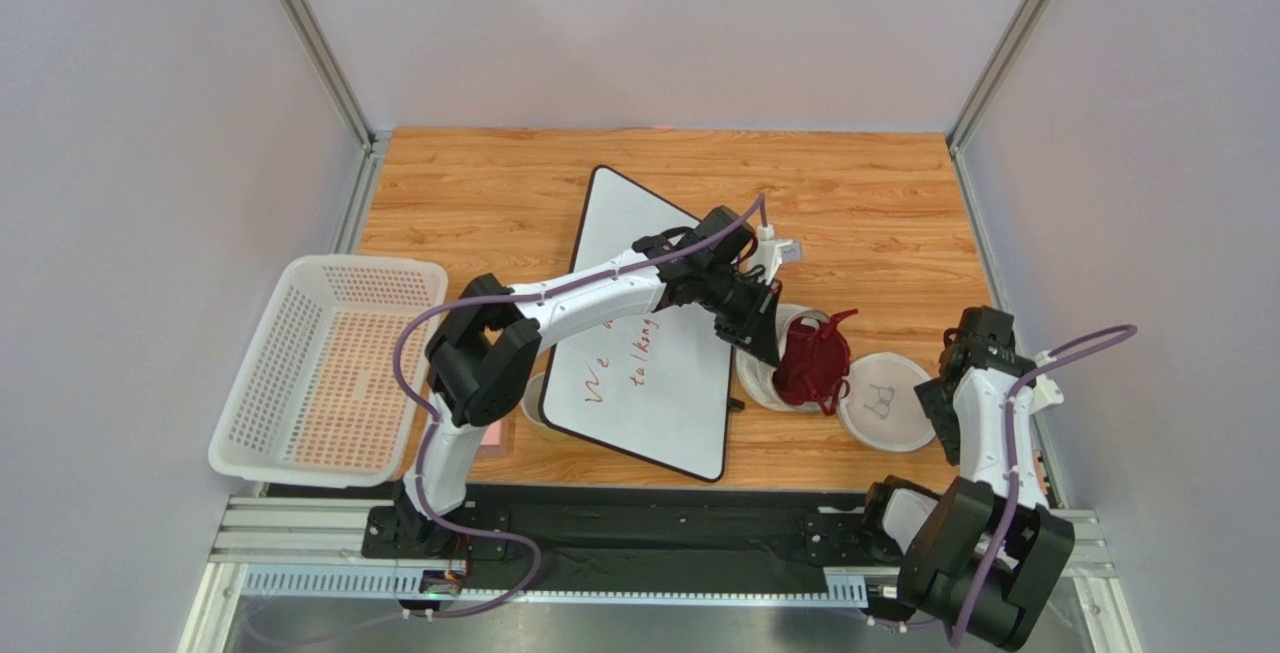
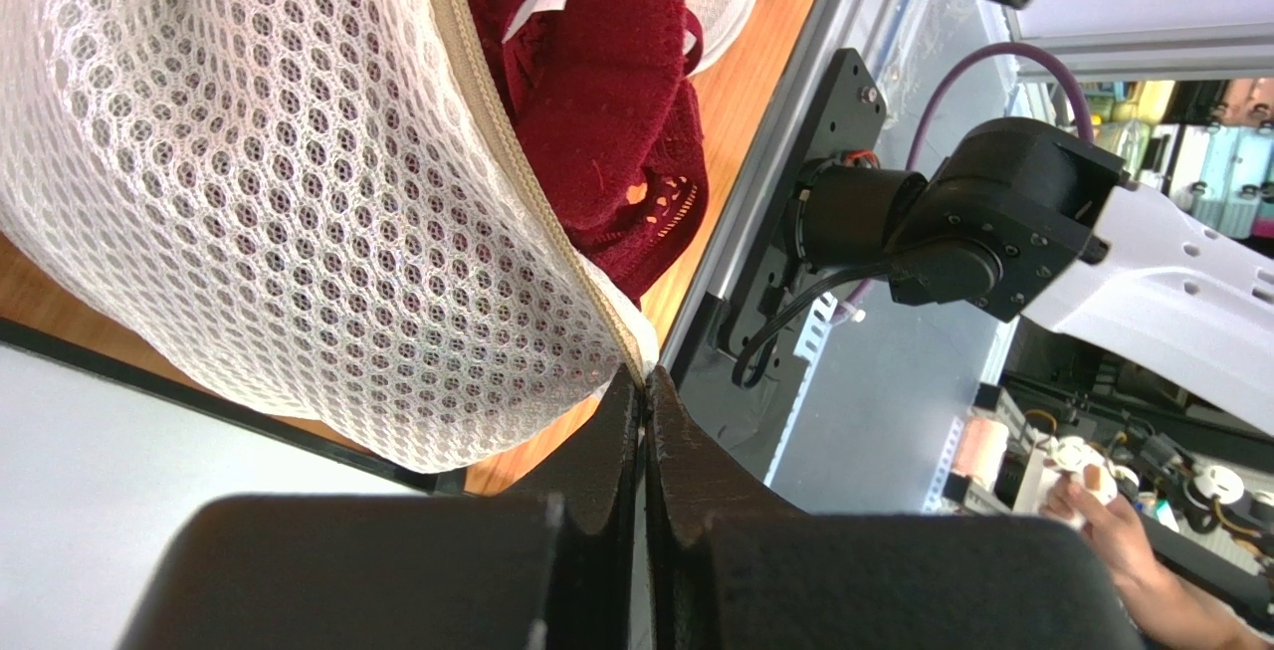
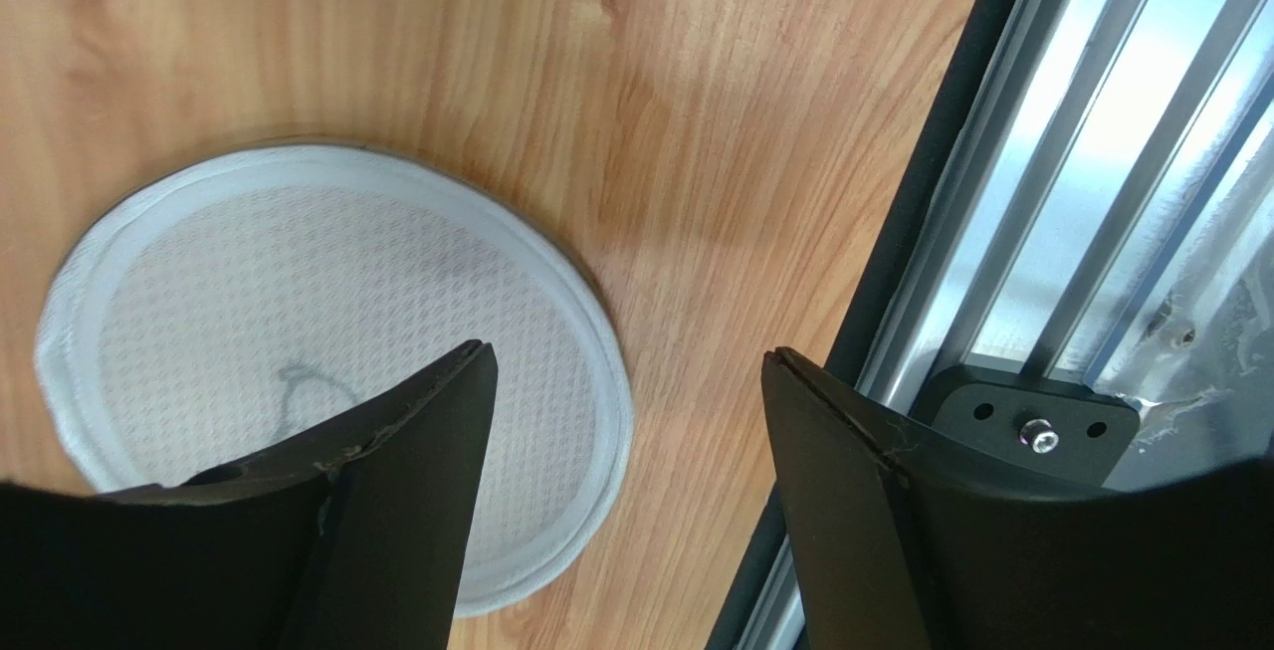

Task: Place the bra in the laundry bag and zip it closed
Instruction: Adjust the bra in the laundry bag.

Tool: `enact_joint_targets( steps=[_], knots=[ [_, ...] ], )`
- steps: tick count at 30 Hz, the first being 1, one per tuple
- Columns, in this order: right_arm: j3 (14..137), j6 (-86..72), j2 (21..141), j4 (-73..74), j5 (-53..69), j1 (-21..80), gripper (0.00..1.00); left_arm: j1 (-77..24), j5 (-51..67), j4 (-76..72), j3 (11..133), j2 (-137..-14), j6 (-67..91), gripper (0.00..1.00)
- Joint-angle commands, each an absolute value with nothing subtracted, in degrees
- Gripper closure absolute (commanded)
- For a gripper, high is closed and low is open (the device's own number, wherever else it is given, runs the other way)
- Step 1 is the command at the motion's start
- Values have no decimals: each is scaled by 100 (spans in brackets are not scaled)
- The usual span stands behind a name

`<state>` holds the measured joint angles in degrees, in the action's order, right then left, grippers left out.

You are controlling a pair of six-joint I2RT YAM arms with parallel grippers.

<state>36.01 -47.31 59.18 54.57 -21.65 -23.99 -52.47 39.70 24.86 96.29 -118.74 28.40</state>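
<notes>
The dark red bra [image 1: 813,361] is bunched in the open mouth of the white mesh laundry bag [image 1: 759,379], partly spilling over its rim. In the left wrist view the bra [image 2: 606,98] lies inside the bag [image 2: 254,187], behind the tan zipper edge. My left gripper [image 2: 645,377] is shut on the bag's rim at that zipper edge, also seen from above as the left gripper [image 1: 751,326]. The bag's round lid [image 1: 887,401] lies flat on the table to the right. My right gripper [image 3: 625,367] hangs open over the lid [image 3: 225,322], holding nothing; from above the right gripper [image 1: 945,389] is beside the lid.
A whiteboard [image 1: 646,338] with red writing lies under the left arm. A white perforated basket [image 1: 323,368] sits at the left edge. The metal rail [image 3: 1047,187] of the table's near edge runs close to the right gripper.
</notes>
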Motion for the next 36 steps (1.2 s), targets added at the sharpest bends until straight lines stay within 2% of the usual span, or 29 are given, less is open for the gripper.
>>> enact_joint_targets(
  steps=[1,4,12,15,18,19,22,25,29,36],
  knots=[
    [3349,-4764,6257,4346,-2074,-2566,32,-5238,4175,2276,9870,-11900,2830,100],
    [3226,-4606,6451,3869,-2004,-2558,39,-5238,4219,2285,9861,-11927,2821,100],
    [3050,-4606,7013,3411,-1891,-2584,43,-5247,4175,2312,9800,-11900,2769,100],
    [2997,-4421,7022,3200,-1680,-2584,50,-5247,4157,2355,9852,-11935,2751,100],
    [2988,-4360,7031,3147,-1565,-2584,71,-5238,4140,2452,9940,-11962,2725,100],
    [2980,-4342,7014,3173,-1538,-2593,83,-5238,4114,2496,9967,-11971,2699,100],
    [3102,-4236,6760,3444,-1450,-2575,95,-5230,4061,2627,10046,-11988,2654,100],
    [3348,-4183,6198,3874,-1485,-2531,100,-5212,4017,2733,10090,-11997,2628,100],
    [3507,-4263,5390,4376,-1582,-2365,100,-5142,4017,2751,10116,-12006,2689,100],
    [4227,-4254,5080,5439,-1915,-1899,100,-4922,4069,2926,10467,-12111,2812,100]
  ],
)
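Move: The bag's round lid, flat on the table, has its middle about 5 cm ahead of the open right hand, 6 cm to its left and 4 cm below. The bra in the bag's mouth lies some 10 cm ahead and 17 cm left of that hand, with the mesh bag just beyond it, about 22 cm left. From the left hand, still shut on the bag's zip edge, the lid is about 16 cm right, 5 cm back and 10 cm lower. The right hand sinks 4 cm while reaching forward, pinches the lid's near-right rim, then lifts it about 7 cm. ##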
